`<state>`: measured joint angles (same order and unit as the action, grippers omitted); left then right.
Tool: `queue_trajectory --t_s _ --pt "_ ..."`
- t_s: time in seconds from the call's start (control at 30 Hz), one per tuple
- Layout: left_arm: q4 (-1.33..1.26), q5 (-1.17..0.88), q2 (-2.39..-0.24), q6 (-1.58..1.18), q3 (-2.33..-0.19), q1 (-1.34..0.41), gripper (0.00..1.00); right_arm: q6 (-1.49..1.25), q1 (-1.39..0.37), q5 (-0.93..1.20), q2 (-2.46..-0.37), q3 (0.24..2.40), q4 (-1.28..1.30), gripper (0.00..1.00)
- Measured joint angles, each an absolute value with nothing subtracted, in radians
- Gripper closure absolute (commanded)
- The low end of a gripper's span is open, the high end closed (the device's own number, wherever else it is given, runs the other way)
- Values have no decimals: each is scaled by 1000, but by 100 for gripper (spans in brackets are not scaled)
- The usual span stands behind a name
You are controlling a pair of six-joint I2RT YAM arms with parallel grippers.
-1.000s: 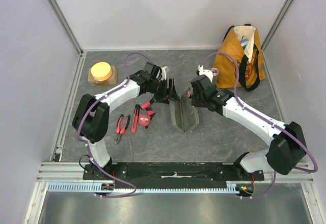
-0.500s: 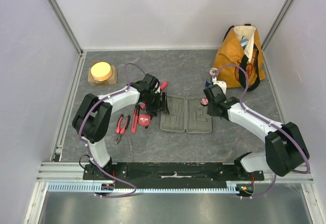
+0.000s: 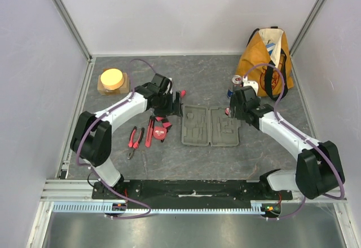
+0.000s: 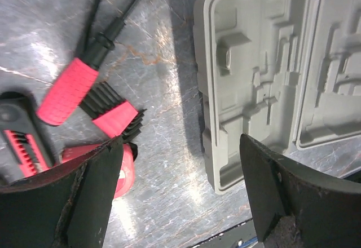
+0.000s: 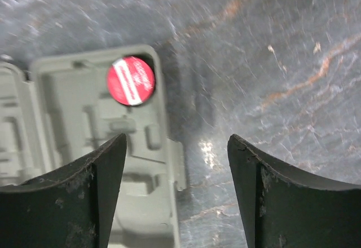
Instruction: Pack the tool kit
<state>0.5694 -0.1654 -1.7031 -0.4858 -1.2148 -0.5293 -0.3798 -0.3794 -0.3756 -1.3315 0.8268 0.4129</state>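
Note:
The tool kit's grey case (image 3: pixel 210 125) lies opened flat on the table, both moulded halves up. Its left half (image 4: pixel 256 79) is bare; the right half (image 5: pixel 84 118) holds one small round red disc (image 5: pixel 131 80). My left gripper (image 3: pixel 172 102) (image 4: pixel 180 140) hangs open over bare table between the case's left edge and the loose tools, holding nothing. My right gripper (image 3: pixel 234 110) (image 5: pixel 176 138) is open over the case's right edge, also holding nothing. Red-handled screwdrivers (image 4: pixel 69 90), a cutter (image 3: pixel 149 132), a round red tape measure (image 3: pixel 161 134) and pliers (image 3: pixel 134 140) lie left of the case.
An orange tote bag (image 3: pixel 265 62) stands at the back right, with a drink can (image 3: pixel 237 83) just in front of it near my right gripper. A yellow disc on a wooden block (image 3: pixel 113 80) sits at the back left. Walls close in the table on three sides.
The case, held half-folded between both grippers a second ago, now lies opened flat. My right gripper has opened and let go. Both grippers have drawn back from the case.

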Motion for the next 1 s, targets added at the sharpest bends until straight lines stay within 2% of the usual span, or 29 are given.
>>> queue_trajectory --t_s 0.23,0.43,0.6,0.7,0.87,1.0 --pt "614 -59 -1646 -462 -1234 -488 16 -376 -380 -282 -1292 929 398 20" --pt "673 34 -1561 -466 -1165 -406 18 -363 -413 -147 -1256 938 364 24" --pt "733 99 -1390 -485 -1017 -309 36 -366 -516 -72 -1267 938 326 37" --pt "754 105 -1311 -496 -923 -247 40 -375 -570 -40 -1309 938 299 43" --pt "778 107 -1270 -512 -809 -189 45 -394 -613 7 -1395 940 284 48" --pt "770 104 -1280 -516 -793 -181 56 -400 -626 28 -1431 967 283 49"
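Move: The pliers lie some 19 cm to the left of the empty left hand, about 10 cm nearer the base and 6 cm lower. On the way there are the tape measure, 7 cm left and 5 cm back, and the utility knife, 12 cm left and 5 cm back. From the right hand, the open tool case's left half is about 21 cm left and 2 cm back, its right half 8 cm left and 2 cm back, both some 6 cm below. Leftward and then back, the left hand lifts slightly, sweeps about 19 cm past the tape measure and knife, and sinks to just above the pliers, turning nearly 30 degrees counter-clockwise. The right hand rises some 7 cm, crosses left by 17 cm from the case's right edge to over its left half with a similar turn, then lowers partway. Both grippers narrow to about half open, touching nothing. ##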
